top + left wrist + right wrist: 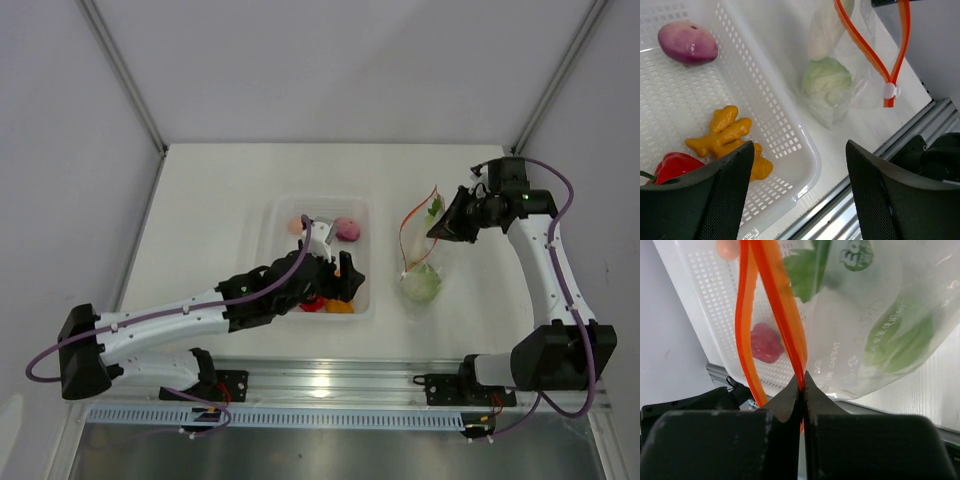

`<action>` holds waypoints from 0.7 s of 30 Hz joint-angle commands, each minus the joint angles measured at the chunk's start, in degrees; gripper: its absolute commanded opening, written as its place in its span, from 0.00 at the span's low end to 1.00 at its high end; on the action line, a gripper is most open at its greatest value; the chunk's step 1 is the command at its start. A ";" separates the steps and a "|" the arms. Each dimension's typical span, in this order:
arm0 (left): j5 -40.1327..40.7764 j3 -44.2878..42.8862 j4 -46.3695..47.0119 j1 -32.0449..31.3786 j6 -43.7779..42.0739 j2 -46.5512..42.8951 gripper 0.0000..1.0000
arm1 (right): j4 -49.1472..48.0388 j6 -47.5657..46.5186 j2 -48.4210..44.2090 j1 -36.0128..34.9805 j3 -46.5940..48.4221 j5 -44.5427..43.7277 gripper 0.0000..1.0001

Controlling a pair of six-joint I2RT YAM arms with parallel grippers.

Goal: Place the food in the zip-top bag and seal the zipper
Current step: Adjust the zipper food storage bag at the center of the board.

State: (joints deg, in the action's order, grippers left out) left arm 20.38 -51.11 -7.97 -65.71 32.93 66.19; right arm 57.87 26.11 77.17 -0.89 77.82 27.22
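My right gripper [802,386] is shut on the orange-red zipper [782,305] and holds the zip-top bag [420,270] up by its open mouth. A green cabbage [826,80] and a white radish [824,35] lie inside the bag. The zipper's white slider [890,91] hangs at the near end. My left gripper [797,200] is open above the near right corner of the white tray [785,125], with nothing between its fingers. In the tray lie a purple onion [687,43], an orange-yellow lumpy piece [725,137] and a red bell pepper [672,167].
The perforated tray [285,215] sits mid-table, left of the bag. A peach-pink round piece [297,224] lies at its far side. A metal rail [330,380] runs along the table's near edge. Walls and frame posts close off the back and sides.
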 commanded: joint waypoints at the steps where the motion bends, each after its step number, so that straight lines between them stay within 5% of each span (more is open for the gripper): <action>1: -1.84 -1.27 1.29 0.06 -0.94 -1.60 0.77 | -0.30 -2.47 -0.17 0.27 -2.58 4.15 0.00; 6: -1.66 -0.83 0.94 0.32 -0.94 -2.03 0.78 | -1.89 1.14 -7.29 0.09 0.65 3.90 0.00; 11: -1.22 -1.01 -0.12 1.29 -0.67 -2.21 0.79 | 5.92 -3.33 -2.29 0.36 9.61 1.61 0.00; 16: -1.83 0.40 1.20 1.73 -0.23 -3.70 0.80 | 0.06 -0.97 -6.24 0.36 13.41 7.65 0.00; 21: -2.98 -0.39 0.85 1.82 0.21 -2.65 0.80 | -1.00 -1.76 -2.99 2.47 2.17 9.78 0.00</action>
State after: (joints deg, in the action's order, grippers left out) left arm 18.76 -50.96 -8.01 -64.25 32.97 64.16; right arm 57.25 24.86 71.81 1.15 85.52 33.76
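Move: In the right gripper's closed fingers already is the right side of the zipper bag's orange rim. From there, the cabbage in the bag's bottom lies roughly 3 cm back, 3 cm left and 12 cm below; the white radish above it is some 4 cm ahead, 2 cm left and 9 cm down. The rim's free side stands about 6 cm left and 1 cm ahead, nearly level. From the left hand, the cabbage is about 5 cm ahead, 15 cm right and 12 cm below. Keeping its shut grip on the bag's orange rim, the right hand first dips about 1 cm while easing back a little, then hoists the bag by that side, ending roughly 8 cm above where it began. As it rises, the fingers tip up and outward by some 15 degrees, and the climb levels out at the top. ##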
